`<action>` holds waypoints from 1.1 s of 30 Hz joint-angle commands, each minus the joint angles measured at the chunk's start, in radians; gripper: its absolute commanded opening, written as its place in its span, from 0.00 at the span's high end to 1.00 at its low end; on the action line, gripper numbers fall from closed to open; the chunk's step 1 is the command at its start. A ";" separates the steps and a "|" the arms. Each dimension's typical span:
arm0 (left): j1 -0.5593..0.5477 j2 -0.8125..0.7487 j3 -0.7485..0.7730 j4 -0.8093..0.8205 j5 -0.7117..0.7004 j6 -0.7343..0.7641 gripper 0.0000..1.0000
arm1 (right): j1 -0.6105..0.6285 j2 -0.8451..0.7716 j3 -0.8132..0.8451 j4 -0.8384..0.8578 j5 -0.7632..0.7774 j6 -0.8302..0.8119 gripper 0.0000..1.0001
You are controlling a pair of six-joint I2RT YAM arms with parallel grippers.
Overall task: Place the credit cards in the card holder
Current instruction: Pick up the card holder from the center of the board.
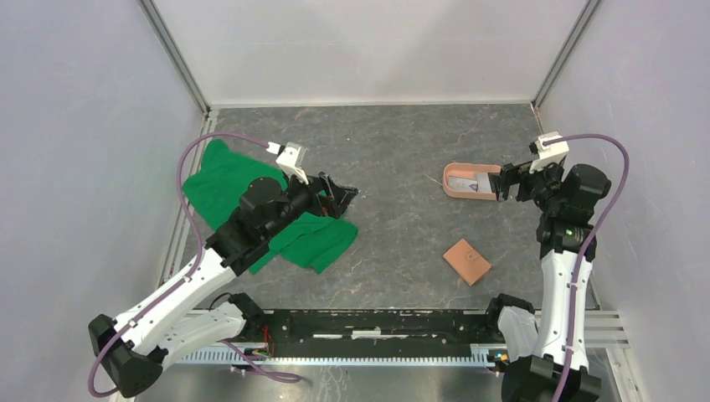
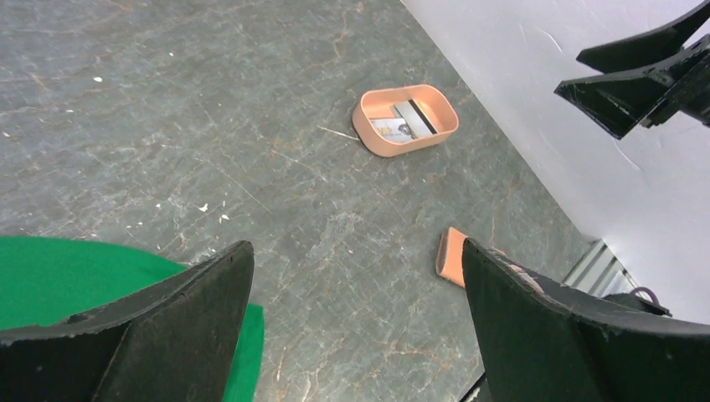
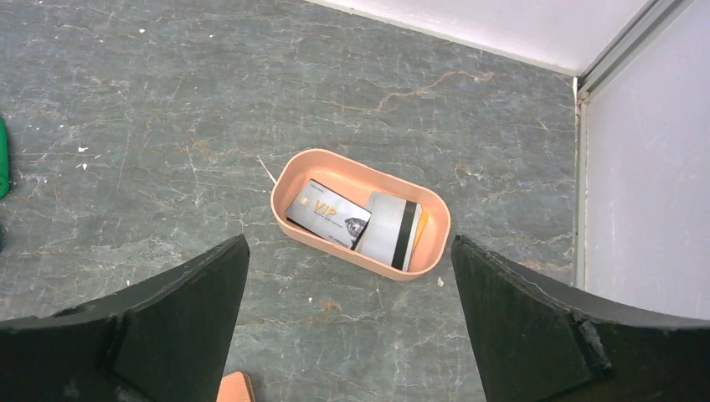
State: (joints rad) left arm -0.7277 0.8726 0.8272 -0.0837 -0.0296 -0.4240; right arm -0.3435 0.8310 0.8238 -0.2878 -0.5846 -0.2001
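Observation:
The credit cards (image 3: 328, 213) lie in a salmon-pink oval tray (image 3: 289, 180) at the right rear of the table: a grey VIP card, a pale card with a black stripe (image 3: 395, 230) and an orange sliver behind it. In the top view the cards (image 1: 465, 182) show as pale patches. The tan card holder (image 1: 467, 261) lies folded shut on the table, nearer the arms than the tray; its edge shows as well (image 2: 452, 256) (image 3: 236, 389). My right gripper (image 1: 502, 180) (image 3: 349, 243) hovers open above the tray's right end, holding nothing. My left gripper (image 1: 339, 194) (image 2: 357, 251) is open and empty over the green cloth's edge.
A crumpled green cloth (image 1: 243, 201) (image 2: 67, 276) lies at the left under my left arm. The pink tray (image 1: 452, 191) (image 2: 364, 130) sits close to the right wall. White walls enclose the table on three sides. The right gripper's fingers (image 2: 619, 96) show in the left wrist view.

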 commanded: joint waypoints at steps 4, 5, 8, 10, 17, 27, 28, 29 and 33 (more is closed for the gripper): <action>0.008 0.022 -0.051 0.071 0.160 -0.081 0.00 | -0.004 -0.027 -0.005 -0.018 -0.140 -0.120 0.02; 0.008 0.028 -0.077 0.113 0.188 -0.090 0.00 | -0.004 -0.029 -0.026 -0.029 -0.232 -0.187 0.02; 0.008 0.038 -0.162 0.245 0.240 -0.188 0.00 | -0.003 -0.004 -0.079 -0.189 -0.537 -0.540 0.02; 0.008 0.049 -0.198 0.286 0.265 -0.223 0.00 | -0.004 0.025 -0.099 -0.223 -0.586 -0.583 0.02; -0.039 0.136 -0.321 0.441 0.312 -0.266 0.00 | 0.059 0.135 -0.103 -0.362 -0.266 -0.833 0.02; -0.285 0.329 -0.373 0.574 0.022 -0.313 0.00 | 0.194 0.217 -0.209 -0.348 0.087 -0.813 0.02; -0.284 0.348 -0.385 0.610 0.025 -0.343 0.01 | 0.200 0.225 -0.218 -0.343 0.087 -0.810 0.02; -0.285 0.369 -0.397 0.645 0.050 -0.377 0.01 | 0.208 0.239 -0.224 -0.332 0.087 -0.804 0.03; -0.284 0.429 -0.432 0.747 0.087 -0.492 0.06 | 0.224 0.339 -0.198 -0.410 0.060 -0.798 0.10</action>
State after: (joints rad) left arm -1.0142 1.2652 0.4232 0.4660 0.0467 -0.7567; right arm -0.1307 1.1030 0.6018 -0.6449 -0.5316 -0.9924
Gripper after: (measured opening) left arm 0.958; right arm 0.939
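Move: My right hand is high up, about 25 cm above the card holder, which lies some 11 cm back towards the base and 5 cm to its left. The pink tray with the cards sits 9 cm ahead and 3 cm left of this hand, equally far below. From my left hand the card holder lies roughly 32 cm right, 5 cm back and 28 cm down; the green cloth's middle is about 18 cm left and 7 cm ahead. I swing my right hand left and back away from the tray, turning it some 35 degrees counter-clockwise, then sink about 20 cm in all towards the card holder, tipping the open fingers down until they hover close by its strap. Meanwhile my left hand, also open, drops nearly as far and comes right and back, away from the cloth and towards the holder, its fingers tilting downward. ##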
